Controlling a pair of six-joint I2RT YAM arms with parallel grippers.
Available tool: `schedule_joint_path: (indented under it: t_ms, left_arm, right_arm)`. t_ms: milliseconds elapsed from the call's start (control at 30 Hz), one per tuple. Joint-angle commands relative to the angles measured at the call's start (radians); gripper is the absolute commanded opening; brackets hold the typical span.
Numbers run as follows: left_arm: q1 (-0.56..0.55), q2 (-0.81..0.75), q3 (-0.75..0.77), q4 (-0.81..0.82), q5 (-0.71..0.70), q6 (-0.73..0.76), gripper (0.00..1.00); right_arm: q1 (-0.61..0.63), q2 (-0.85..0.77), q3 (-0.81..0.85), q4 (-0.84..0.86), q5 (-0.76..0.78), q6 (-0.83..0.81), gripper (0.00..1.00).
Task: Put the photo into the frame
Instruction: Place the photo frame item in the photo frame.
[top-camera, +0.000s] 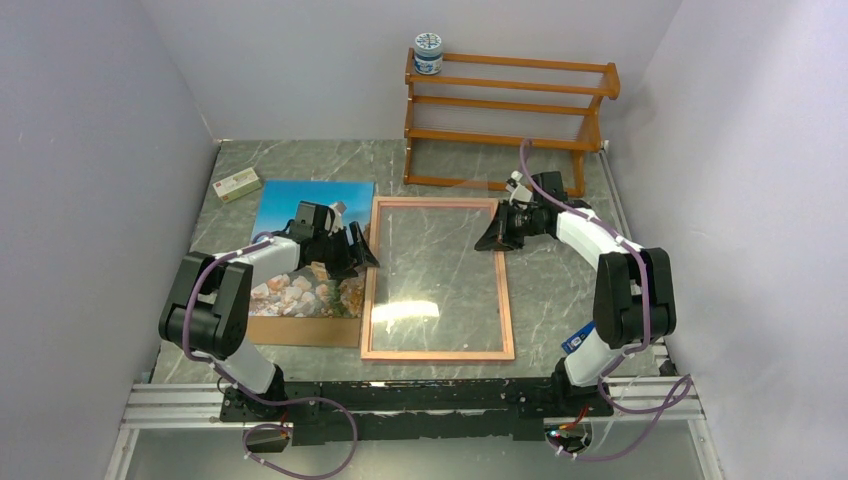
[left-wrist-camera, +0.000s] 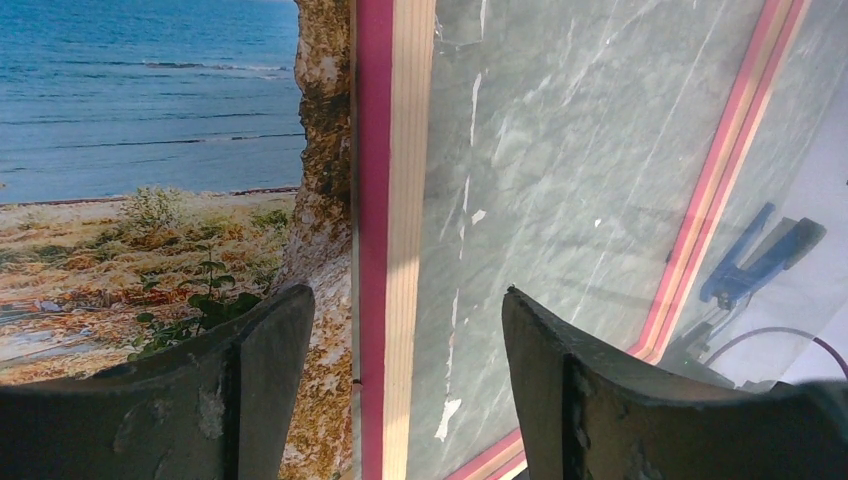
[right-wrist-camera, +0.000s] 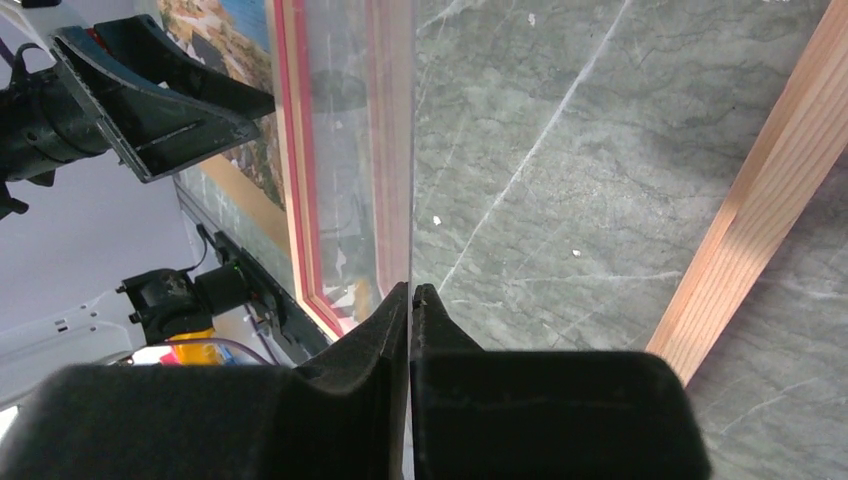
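Note:
The frame (top-camera: 438, 354) lies flat at the table's middle, pale wood back up, with the table showing through its clear pane. The photo (top-camera: 310, 205), a seashore under blue sky, lies face up just left of it. My left gripper (top-camera: 362, 250) stands open astride the frame's left rail (left-wrist-camera: 395, 200). One finger is over the photo (left-wrist-camera: 150, 150), the other over the pane, and neither touches. My right gripper (top-camera: 483, 238) is shut at the frame's far right corner. Its tips (right-wrist-camera: 412, 288) meet on the edge of the clear pane, held up above the frame.
A brown panel (top-camera: 300, 330) lies under the photo, showing along its near edge. An orange-brown wooden rack (top-camera: 505, 110) stands at the back with a small jar (top-camera: 428, 53) on top; its foot (right-wrist-camera: 760, 190) is close to my right gripper. A small box (top-camera: 237, 184) lies far left.

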Motion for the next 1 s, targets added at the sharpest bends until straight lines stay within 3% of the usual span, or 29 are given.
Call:
schedule_joint_path:
  t_ms: [0,133,200,467,533,567,767,967]
  left_arm:
    - [0.002,0.011,0.026,0.008,-0.004,0.003,0.74]
    - [0.001,0.007,0.027,0.006,-0.009,-0.002,0.74]
    - [0.002,0.002,0.026,0.0,-0.019,-0.006,0.74]
    - [0.001,-0.044,0.039,-0.052,-0.127,-0.027,0.75]
    - [0.001,-0.053,0.043,-0.061,-0.139,-0.027,0.75]
    - [0.001,-0.057,0.046,-0.068,-0.144,-0.027,0.75]
    - [0.001,-0.099,0.057,-0.124,-0.195,-0.028,0.77]
    - [0.002,-0.141,0.077,-0.199,-0.278,-0.029,0.79]
  right_arm:
    - [0.0,-0.015,-0.006,0.079,-0.011,0.01,0.08]
    - [0.001,0.0,-0.012,0.083,-0.018,0.025,0.13]
    - [0.004,0.0,-0.015,0.081,-0.012,0.032,0.22]
    - [0.012,-0.027,0.013,0.082,0.066,0.062,0.74]
    - [0.023,-0.013,0.034,0.062,0.085,0.059,0.95]
    - [0.027,-0.01,0.043,0.053,0.092,0.056,0.99]
    - [0.059,0.01,0.081,-0.004,0.172,0.062,0.99]
    - [0.096,0.027,0.136,-0.107,0.383,0.068,0.99]
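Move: The right hand pinches the right edge of the clear sheet, whose middle lies about 11 cm to its left, 4 cm back and 5 cm lower. The frame it is going into has its middle about 7 cm left, 4 cm back and 10 cm below, its right bar about 5 cm to the right of the hand. From the left hand, the frame's middle is about 13 cm right, 2 cm back and 5 cm below; the photo's middle is about 10 cm left, 5 cm ahead. Almost on the spot above the frame, the right hand opens its fingers from nearly shut to fully wide and lets go of the clear sheet's right edge, easing about 1.5 cm forward while its leftward-pointing fingers tip some 10 degrees further down. The left hand, still wide open and holding nothing, waits by the frame's left bar, then draws about 3 cm left over the photo, rising a centimetre at the end as its fingers turn a little more downwards. ##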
